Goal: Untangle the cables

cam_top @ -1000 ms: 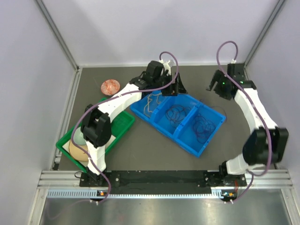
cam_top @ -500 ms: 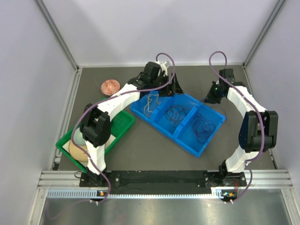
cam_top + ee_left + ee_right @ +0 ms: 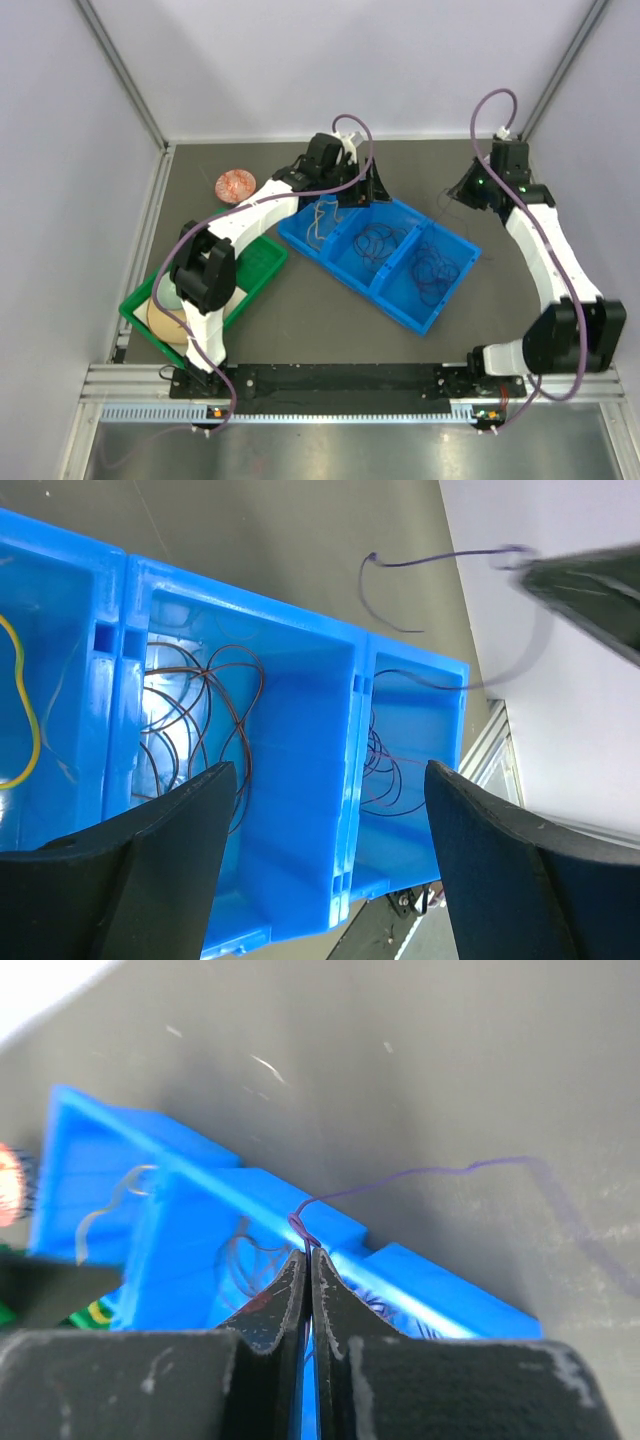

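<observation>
A blue three-compartment bin (image 3: 428, 322) lies mid-table. A cream cable (image 3: 322, 218) sits in its left compartment, and dark cables coil in the middle (image 3: 378, 242) and right (image 3: 432, 270) compartments. My left gripper (image 3: 350, 195) hangs open over the bin's far edge; in the left wrist view it (image 3: 328, 770) is empty, with dark cables (image 3: 200, 720) below. My right gripper (image 3: 455, 190) is off the bin's far right corner. In the right wrist view it (image 3: 309, 1252) is shut on a thin purple cable (image 3: 400, 1178) that trails off to the right above the table.
A green tray (image 3: 258, 272) holding a tan bowl (image 3: 165, 318) sits at the near left. A reddish round scrubber (image 3: 236, 184) lies at the far left of the dark table. Grey walls with metal posts enclose the back and sides.
My right gripper went from open to shut, taking hold of the purple cable. Its arm dipped toward the bin's far right corner, then drew back right. The left arm stayed put.
</observation>
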Motion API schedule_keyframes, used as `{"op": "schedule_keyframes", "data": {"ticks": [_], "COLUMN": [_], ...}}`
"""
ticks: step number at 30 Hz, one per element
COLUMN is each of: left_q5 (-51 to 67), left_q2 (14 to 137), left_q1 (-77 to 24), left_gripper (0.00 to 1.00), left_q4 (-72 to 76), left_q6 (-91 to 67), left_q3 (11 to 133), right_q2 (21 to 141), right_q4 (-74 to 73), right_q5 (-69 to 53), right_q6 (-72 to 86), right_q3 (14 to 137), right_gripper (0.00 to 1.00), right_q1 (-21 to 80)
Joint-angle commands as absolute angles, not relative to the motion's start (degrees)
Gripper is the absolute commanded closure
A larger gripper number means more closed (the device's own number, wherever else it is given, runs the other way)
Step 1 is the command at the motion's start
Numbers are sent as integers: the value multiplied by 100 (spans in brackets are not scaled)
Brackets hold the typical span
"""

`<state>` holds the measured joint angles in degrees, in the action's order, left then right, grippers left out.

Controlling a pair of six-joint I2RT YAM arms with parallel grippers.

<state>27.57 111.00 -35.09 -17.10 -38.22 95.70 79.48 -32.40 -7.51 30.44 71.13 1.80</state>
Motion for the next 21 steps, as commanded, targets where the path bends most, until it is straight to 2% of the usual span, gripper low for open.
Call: {"op": "schedule_keyframes", "data": {"ticks": [1,11,21], "left_q5": [2777,2839,2856], "left_q2": [10740,10881,10854], "left_q1": [-3480,-3472,-3472], "left_gripper": [20,19,19], "left_q4": [-1441,-1459,-1441], "left_q6": [-3771,-3814,-3885], "left_q3": [9554,9668,9686], "right_q2": [6762,5196,4957], "right_q4": [-2760,-2751,-2874], "right_q5": [-851,-914,-1344], "right_q6": [2717,2075,2065], "right_q3": [6856,7145,7893], "right_gripper": [100,100,100], "right_q1": [211,360,369]}}
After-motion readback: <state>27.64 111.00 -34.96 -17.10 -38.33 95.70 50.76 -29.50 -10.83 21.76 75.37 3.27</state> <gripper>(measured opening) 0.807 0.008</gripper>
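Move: Already pinching the purple cable, the right hand hangs just beyond the blue bin's far rim; the right compartment with the cable's coil lies about 12 cm back from it, roughly 1 cm left and 11 cm below. The middle compartment's dark coil is some 14 cm left and 8 cm back, the left compartment's yellow cable about 25 cm left and 2 cm back, both similarly low. From the idle left hand, the right compartment is roughly 12 cm back, 14 cm right and 11 cm below. Hoisting the pinched purple cable quickly, the right hand rises some 20 cm away from the bin and draws back about 10 cm, from beyond the far rim back towards the right compartment's middle. The shut fingers keep their hold while the wrist tips the fingertips up by about 35 degrees, from slanting down to nearly level. ##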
